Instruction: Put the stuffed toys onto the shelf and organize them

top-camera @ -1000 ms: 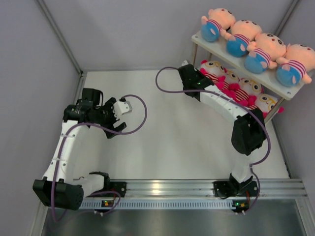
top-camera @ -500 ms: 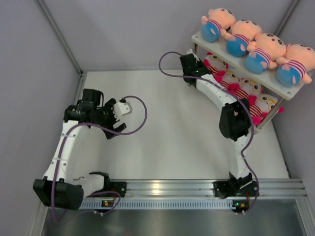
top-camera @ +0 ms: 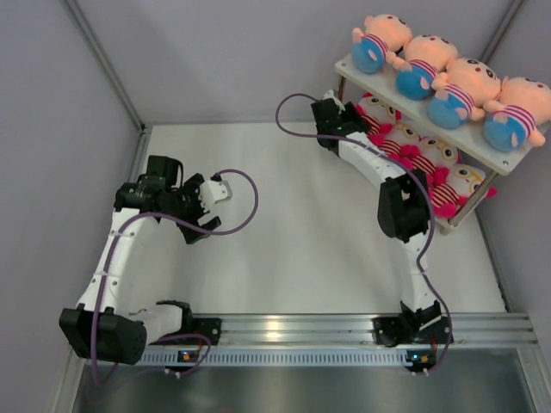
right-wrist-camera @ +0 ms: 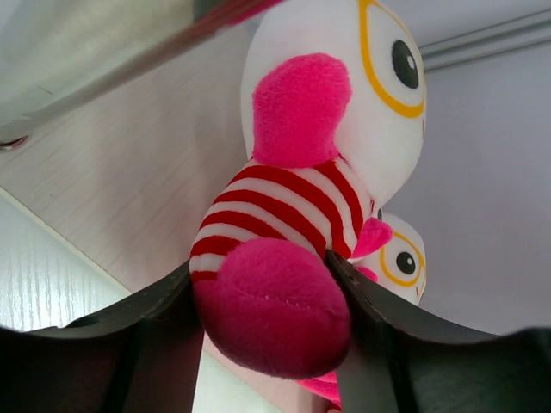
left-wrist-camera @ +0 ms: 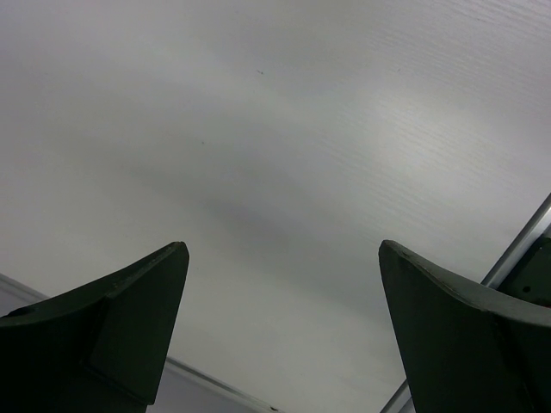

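Note:
The shelf (top-camera: 510, 161) stands at the back right. Several peach stuffed toys (top-camera: 428, 58) lie in a row on its top board. Several pink, white-faced stuffed toys (top-camera: 430, 155) lie on the lower board. My right gripper (top-camera: 353, 118) reaches in at that tier's left end. In the right wrist view its fingers (right-wrist-camera: 258, 263) press both sides of the leftmost pink toy (right-wrist-camera: 297, 206) at its round pink bottom. That toy lies on the lower board (right-wrist-camera: 129, 163), with another pink toy (right-wrist-camera: 400, 254) behind it. My left gripper (top-camera: 213, 194) hangs open and empty (left-wrist-camera: 284, 249) over the bare table.
Grey walls close in the table on the left, back and right. The shelf's thin metal leg (top-camera: 341, 87) stands just beside my right wrist. A metal rail (top-camera: 344, 331) with both arm bases runs along the near edge.
My right arm has pushed down and back toward the shelf, carrying the pink toy from in front of the lower tier into its left end. The left arm has barely moved.

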Tool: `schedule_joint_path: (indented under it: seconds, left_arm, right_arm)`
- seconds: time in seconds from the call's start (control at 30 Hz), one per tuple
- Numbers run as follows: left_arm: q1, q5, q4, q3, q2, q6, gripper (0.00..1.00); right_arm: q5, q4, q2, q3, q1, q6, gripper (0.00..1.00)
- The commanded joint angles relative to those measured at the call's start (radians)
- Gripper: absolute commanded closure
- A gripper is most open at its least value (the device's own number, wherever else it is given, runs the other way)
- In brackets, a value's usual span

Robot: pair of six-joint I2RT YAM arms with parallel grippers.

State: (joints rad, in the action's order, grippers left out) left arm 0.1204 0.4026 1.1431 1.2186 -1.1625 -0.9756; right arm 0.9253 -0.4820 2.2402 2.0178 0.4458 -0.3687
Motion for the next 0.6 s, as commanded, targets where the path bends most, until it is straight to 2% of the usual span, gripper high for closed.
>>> schedule_joint_path:
  seconds: [0.0, 0.23, 0.37, 0.57]
  left_arm:
    - [0.001, 0.015, -0.029, -0.014, -0.008, -0.017, 0.02]
    - [0.001, 0.033, -0.029, -0.022, -0.02, -0.02, 0.02]
    - [0.001, 0.031, -0.029, -0.021, -0.017, -0.015, 0.02]
    - [0.001, 0.019, -0.028, -0.021, -0.016, -0.017, 0.02]
  right_arm:
    - [-0.012, 0.034, 0.007, 0.03, -0.009, 0.017, 0.45]
    - [-0.048, 0.098, -0.016, 0.019, 0.01, -0.039, 0.38]
    - [-0.069, 0.134, -0.013, 0.024, 0.021, -0.079, 0.3]
    - [-0.117, 0.151, 0.004, 0.032, 0.025, -0.098, 0.25]
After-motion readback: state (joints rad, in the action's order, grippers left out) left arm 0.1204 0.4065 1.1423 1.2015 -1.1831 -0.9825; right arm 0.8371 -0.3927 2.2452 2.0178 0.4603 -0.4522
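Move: The stuffed toy with the striped body is still between the right fingers at its feet end, its middle about 4 cm ahead of that hand, 2 cm to the right and some 2 cm below. The shelf's near left post stands roughly 6 cm to the left and 2 cm ahead; the next striped toy is some 7 cm right and 4 cm back. From the left hand, the held toy is about 32 cm ahead, 42 cm right and 3 cm lower. Leftward and a little forward, almost level, the right hand eases about 3 cm towards the shelf's near left post, turning some 5 to 10 degrees counter-clockwise. Its already half-open fingers spread to about three-quarters, loosening their hold on the toy's feet end, with one finger still close against a pink leg as the hand shifts. ##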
